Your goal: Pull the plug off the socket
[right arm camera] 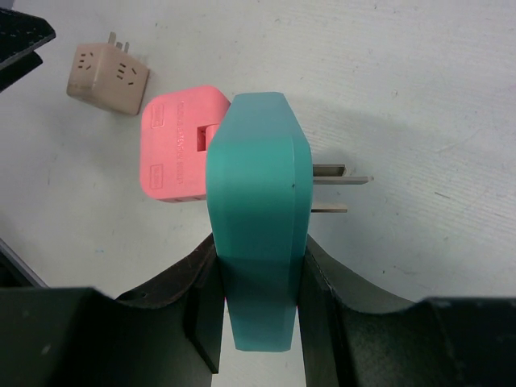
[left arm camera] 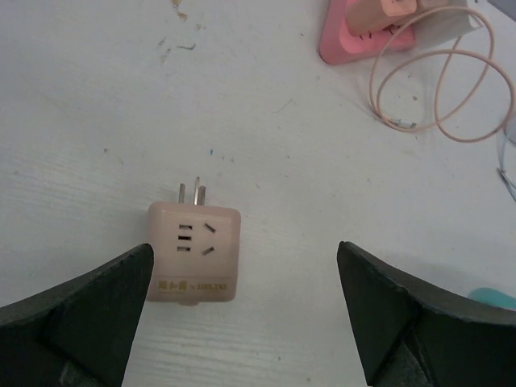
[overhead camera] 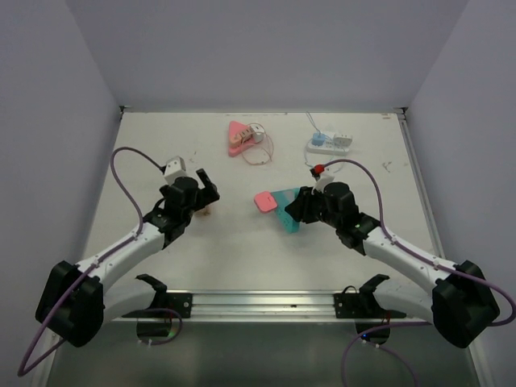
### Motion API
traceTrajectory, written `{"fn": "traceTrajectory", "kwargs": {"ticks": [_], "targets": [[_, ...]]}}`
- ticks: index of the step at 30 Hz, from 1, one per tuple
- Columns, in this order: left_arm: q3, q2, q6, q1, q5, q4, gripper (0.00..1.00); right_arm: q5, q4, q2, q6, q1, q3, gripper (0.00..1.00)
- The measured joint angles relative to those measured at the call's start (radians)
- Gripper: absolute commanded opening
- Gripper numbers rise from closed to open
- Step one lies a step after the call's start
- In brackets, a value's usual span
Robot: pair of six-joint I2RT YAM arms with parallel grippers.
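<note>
My right gripper (right arm camera: 258, 306) is shut on the narrow end of a teal socket (right arm camera: 258, 218), holding it well above the table, with its metal prongs (right arm camera: 339, 177) pointing right. A pink plug (right arm camera: 177, 145) sits against the socket's left face. From above, the teal socket (overhead camera: 286, 211) and pink plug (overhead camera: 264, 201) are over the table's middle, at my right gripper (overhead camera: 300, 205). A beige plug (left arm camera: 193, 251) lies loose on the table, prongs pointing away. My left gripper (left arm camera: 244, 282) is open, its left finger beside the beige plug (overhead camera: 207, 211) and not gripping it.
A pink triangular power strip (overhead camera: 239, 137) with a looped thin cable (left arm camera: 435, 89) lies at the back centre. A white and blue socket block (overhead camera: 328, 143) sits at the back right. The arms' mounting rail (overhead camera: 258, 302) runs along the near edge, and grey walls surround the table.
</note>
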Motion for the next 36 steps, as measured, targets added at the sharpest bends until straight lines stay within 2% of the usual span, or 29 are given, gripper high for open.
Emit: {"fn": "traceTrajectory", "kwargs": {"ticks": [8,12,18,27,32,35,36], "targets": [[0.000,-0.146,-0.032,-0.004,0.229,-0.078,0.97,-0.048,0.017,-0.026,0.018,0.000,-0.004,0.00],[0.000,-0.141,-0.094,-0.043,0.348,-0.069,0.95,-0.066,0.030,-0.027,0.027,0.000,-0.005,0.00],[0.009,-0.037,-0.215,-0.169,0.409,0.054,0.90,-0.069,0.060,-0.026,0.039,0.001,-0.023,0.00],[0.010,0.091,-0.356,-0.216,0.432,0.202,0.65,-0.090,0.081,-0.035,0.060,0.001,-0.041,0.00],[0.014,0.127,-0.403,-0.224,0.443,0.260,0.56,-0.092,0.104,-0.037,0.071,0.001,-0.051,0.00],[0.016,0.142,-0.425,-0.235,0.447,0.285,0.48,-0.092,0.116,-0.037,0.078,0.001,-0.054,0.00],[0.016,0.145,-0.430,-0.240,0.448,0.291,0.41,-0.092,0.118,-0.037,0.080,0.001,-0.054,0.00]]}}
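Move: The pink plug, still in the teal socket that the right fingers hold, lies some 20 cm to the left hand's right and about 5 cm back, roughly level in height. The teal socket's middle is about 7 cm farther right than the plug and 2 cm nearer the base. The beige adapter, already put down, stands about 3 cm ahead of the left hand, 2 cm left and 10 cm below. From the right hand the plug is about 10 cm left and 2 cm ahead, level. Closing around the pink plug until one finger stands on either side of it, though a firm grip isn't yet seen, the left hand sweeps right about 18 cm and back some 5 cm, rising slightly early on. Its left side rolls down some 35 degrees and it swings clockwise; the wide-open fingers narrow to about half. The right hand keeps its grip on the teal socket, easing a couple of centimetres up, left and back. ##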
